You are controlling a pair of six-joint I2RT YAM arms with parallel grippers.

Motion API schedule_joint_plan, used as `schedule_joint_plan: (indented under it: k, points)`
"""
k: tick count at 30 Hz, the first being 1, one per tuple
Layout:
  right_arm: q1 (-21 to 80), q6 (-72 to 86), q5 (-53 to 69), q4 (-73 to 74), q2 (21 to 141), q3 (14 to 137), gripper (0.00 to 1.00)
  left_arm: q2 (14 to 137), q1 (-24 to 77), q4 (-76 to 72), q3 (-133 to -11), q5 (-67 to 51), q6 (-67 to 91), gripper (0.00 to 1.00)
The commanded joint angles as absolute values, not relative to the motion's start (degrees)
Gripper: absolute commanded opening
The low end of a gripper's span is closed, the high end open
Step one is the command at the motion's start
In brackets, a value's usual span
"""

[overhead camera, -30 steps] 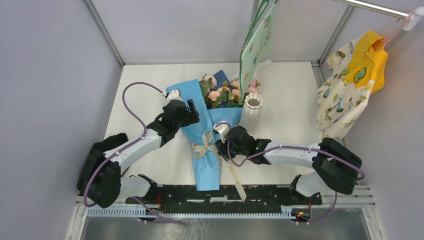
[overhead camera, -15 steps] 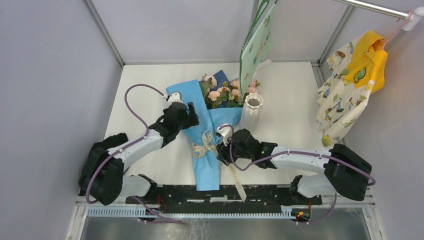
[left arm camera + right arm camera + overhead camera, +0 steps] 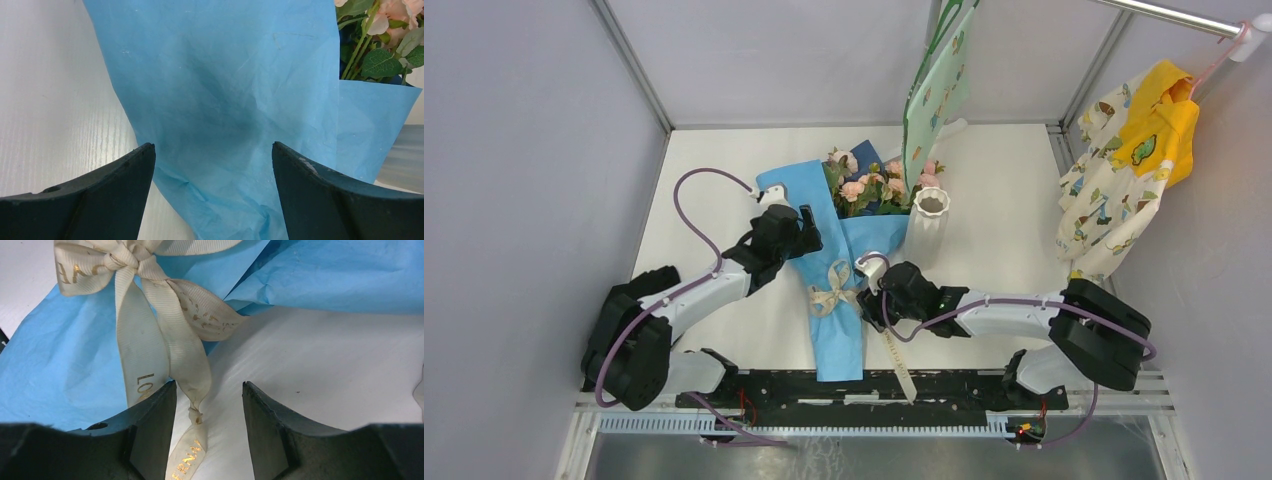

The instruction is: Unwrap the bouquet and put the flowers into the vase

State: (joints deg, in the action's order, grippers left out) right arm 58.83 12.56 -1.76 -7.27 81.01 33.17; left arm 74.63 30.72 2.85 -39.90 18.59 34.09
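The bouquet (image 3: 836, 300) lies along the table in light blue paper (image 3: 225, 75), tied with a cream ribbon (image 3: 132, 262). Its pink and peach flowers (image 3: 864, 185) point toward the back, and they also show at the top right of the left wrist view (image 3: 395, 15). The white ribbed vase (image 3: 929, 225) stands upright just right of the flowers. My left gripper (image 3: 804, 225) (image 3: 212, 145) hangs open over the paper's upper left flap. My right gripper (image 3: 869, 297) (image 3: 209, 384) is open beside the bow, with a ribbon tail (image 3: 192, 400) running loose between its fingers, close to the left one.
A green patterned cloth (image 3: 939, 85) hangs over the back of the table, close above the flowers. A yellow and cream garment (image 3: 1129, 170) hangs from a rail at the right. The ribbon's long tail (image 3: 894, 355) trails toward the black rail (image 3: 944, 385) at the near edge.
My right gripper has moved toward the near edge and a little left, down beside the bow. The left gripper shifted only slightly over the paper.
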Motion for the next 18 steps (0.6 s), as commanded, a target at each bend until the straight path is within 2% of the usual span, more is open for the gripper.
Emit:
schedule_joint_plan:
  k: [1, 4, 6, 7, 11, 13, 14, 18]
  points:
    - [59.03, 12.48, -2.12, -12.54, 82.77, 32.01, 0.57, 74.93, 31.13, 0.26, -40.03, 20.41, 34.71, 0.91]
    - [59.01, 13.16, -0.78, -14.39, 84.66, 32.10, 0.55, 75.89, 31.25, 0.24, -40.21, 20.39, 34.97, 0.91]
    - [58.98, 13.36, -0.30, -15.15, 85.82, 32.67, 0.48, 76.30, 31.39, 0.26, -40.14, 20.46, 35.07, 0.91]
    - [58.99, 13.40, -0.18, -15.28, 86.38, 33.05, 0.43, 76.60, 31.36, 0.25, -40.11, 20.60, 35.19, 0.91]
    - [58.99, 13.03, -0.72, -13.64, 86.27, 34.91, 0.13, 77.53, 31.39, -1.65, -39.94, 20.50, 35.55, 0.91]
    - [58.98, 12.76, -1.65, -12.23, 84.45, 35.31, 0.03, 78.12, 31.47, -2.11, -39.98, 20.23, 35.66, 0.91]
    - [59.00, 12.63, -2.40, -11.32, 83.37, 35.46, 0.00, 78.34, 31.49, -2.37, -39.87, 20.07, 35.68, 0.91]
    - [59.05, 11.85, -5.76, -7.70, 76.96, 35.86, 0.00, 80.71, 31.51, -3.16, -40.16, 19.52, 36.13, 0.90]
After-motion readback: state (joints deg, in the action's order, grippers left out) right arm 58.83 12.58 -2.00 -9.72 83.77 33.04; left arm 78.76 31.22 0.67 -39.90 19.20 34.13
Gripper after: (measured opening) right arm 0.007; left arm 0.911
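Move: Just below the right hand's open fingers, about 2 cm down and 1 cm to its left, lies the ribbon tail. The bow sits some 6 cm to this hand's left and 3 cm farther out; the vase stands about 10 cm ahead and 10 cm right. The left hand has the wrapping paper roughly 3 cm beneath it and 1 cm ahead, the flowers about 10 cm ahead and 11 cm right. Dipping about 2 cm to the ribbon tail, the right hand shuts its half-open fingers fully and pinches it, then starts back up by about 1 cm with the tail held. Meanwhile the left hand, wide open, sinks some 2 cm onto the wrapping paper beside the flowers, with its fingertips coming to press on it. ##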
